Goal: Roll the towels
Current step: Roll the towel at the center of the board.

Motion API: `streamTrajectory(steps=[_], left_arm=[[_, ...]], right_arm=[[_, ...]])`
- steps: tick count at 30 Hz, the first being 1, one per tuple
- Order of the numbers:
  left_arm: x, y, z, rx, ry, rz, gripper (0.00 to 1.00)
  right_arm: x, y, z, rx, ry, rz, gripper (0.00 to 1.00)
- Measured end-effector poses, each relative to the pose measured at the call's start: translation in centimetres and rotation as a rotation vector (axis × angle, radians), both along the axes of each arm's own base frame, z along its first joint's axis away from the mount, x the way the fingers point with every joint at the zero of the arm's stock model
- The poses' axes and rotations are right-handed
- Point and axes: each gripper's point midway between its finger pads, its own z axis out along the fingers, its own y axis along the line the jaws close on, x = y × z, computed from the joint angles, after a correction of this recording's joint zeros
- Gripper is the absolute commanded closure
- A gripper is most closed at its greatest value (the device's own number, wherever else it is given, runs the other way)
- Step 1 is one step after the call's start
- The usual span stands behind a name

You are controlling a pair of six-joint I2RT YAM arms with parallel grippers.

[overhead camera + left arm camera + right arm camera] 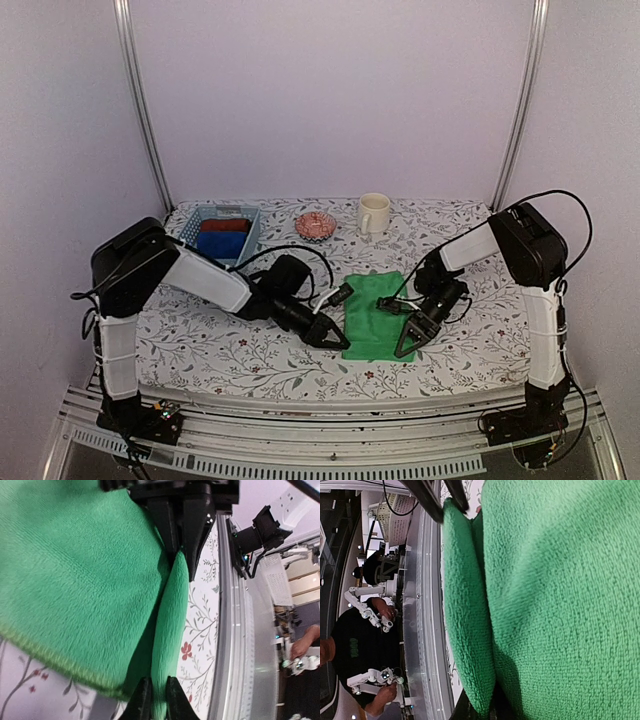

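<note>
A plain bright green towel point(375, 312) lies flat in the middle of the flowered table. Its near edge is pinched up into a narrow fold point(170, 615) that runs between my two grippers. My left gripper point(338, 338) is at the towel's near left corner. In the left wrist view it point(159, 704) is opening around that fold, with the black fingertips point(142, 700) on either side. My right gripper point(408, 343) is at the near right corner. It point(487, 713) is shut on the other end of the fold point(467, 630), and its fingers are mostly hidden by cloth.
At the back left stands a blue basket point(246, 222) with a blue and a dark red cloth roll in it. A small round orange-pink patterned bundle point(314, 225) and a cream mug point(373, 212) are at the back. A metal rail point(235, 645) runs along the table's near edge.
</note>
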Motion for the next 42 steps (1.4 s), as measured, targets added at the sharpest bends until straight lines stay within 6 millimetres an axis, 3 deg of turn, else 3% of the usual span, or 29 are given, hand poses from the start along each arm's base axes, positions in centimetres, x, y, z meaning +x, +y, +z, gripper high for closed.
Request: streamTrajectory(steps=[5, 8, 12, 15, 21, 24, 29, 36, 42], left_arm=[[0.2, 2.4, 2.7, 0.033, -0.255, 0.055, 0.70], [-0.5, 1.7, 4.4, 0.037, -0.503, 0.032, 0.66], [-4.2, -0.8, 5.2, 0.022, -0.758, -0.101, 0.63], [-5.8, -2.2, 5.0, 0.023, -0.880, -0.203, 0.65], [-4.0, -5.3, 4.6, 0.055, -1.051, -0.305, 0.64], [-3.6, -5.8, 3.0, 0.094, -1.081, -0.358, 0.64], [-3.2, -5.3, -1.1, 0.189, -1.079, -0.433, 0.64], [-1.6, -5.8, -1.2, 0.245, -1.139, -0.402, 0.64], [-2.1, -4.7, -1.0, 0.261, -1.175, -0.413, 0.62]], right_arm=[[0.2, -0.1, -0.1, -0.056, 0.066, -0.014, 0.97], [0.3, -0.1, -0.1, -0.081, 0.093, -0.021, 0.97], [0.3, -0.1, -0.1, -0.099, 0.111, -0.030, 0.97], [0.3, -0.1, -0.1, -0.102, 0.116, -0.031, 0.97], [0.3, -0.1, -0.1, -0.106, 0.120, -0.032, 0.97], [0.3, -0.1, -0.2, -0.106, 0.121, -0.033, 0.97], [0.2, -0.1, -0.2, -0.106, 0.123, -0.034, 0.97], [0.2, -0.2, -0.2, -0.108, 0.127, -0.035, 0.97], [0.2, -0.2, -0.2, -0.108, 0.127, -0.036, 0.97]])
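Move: My left fingers are around the left end of the green towel's near-edge roll. The middle of that roll lies about 6 cm to their right, level fore and aft and about 1 cm lower. The towel's flat part centres some 8 cm ahead and 6 cm right of this hand, my right gripper about 11 cm right. From my right hand, which pinches the roll's other end, the roll's middle is some 5 cm to the left. I open my left fingers about a third of the way to let go of the roll's end, lift some 5 cm and draw back clear. Then I swing right and come down, easing forward to the towel's near edge beside my right gripper, the hand rolled about 70 degrees about its fingers so they straddle that edge. My right hand stays put and keeps its pinch. ##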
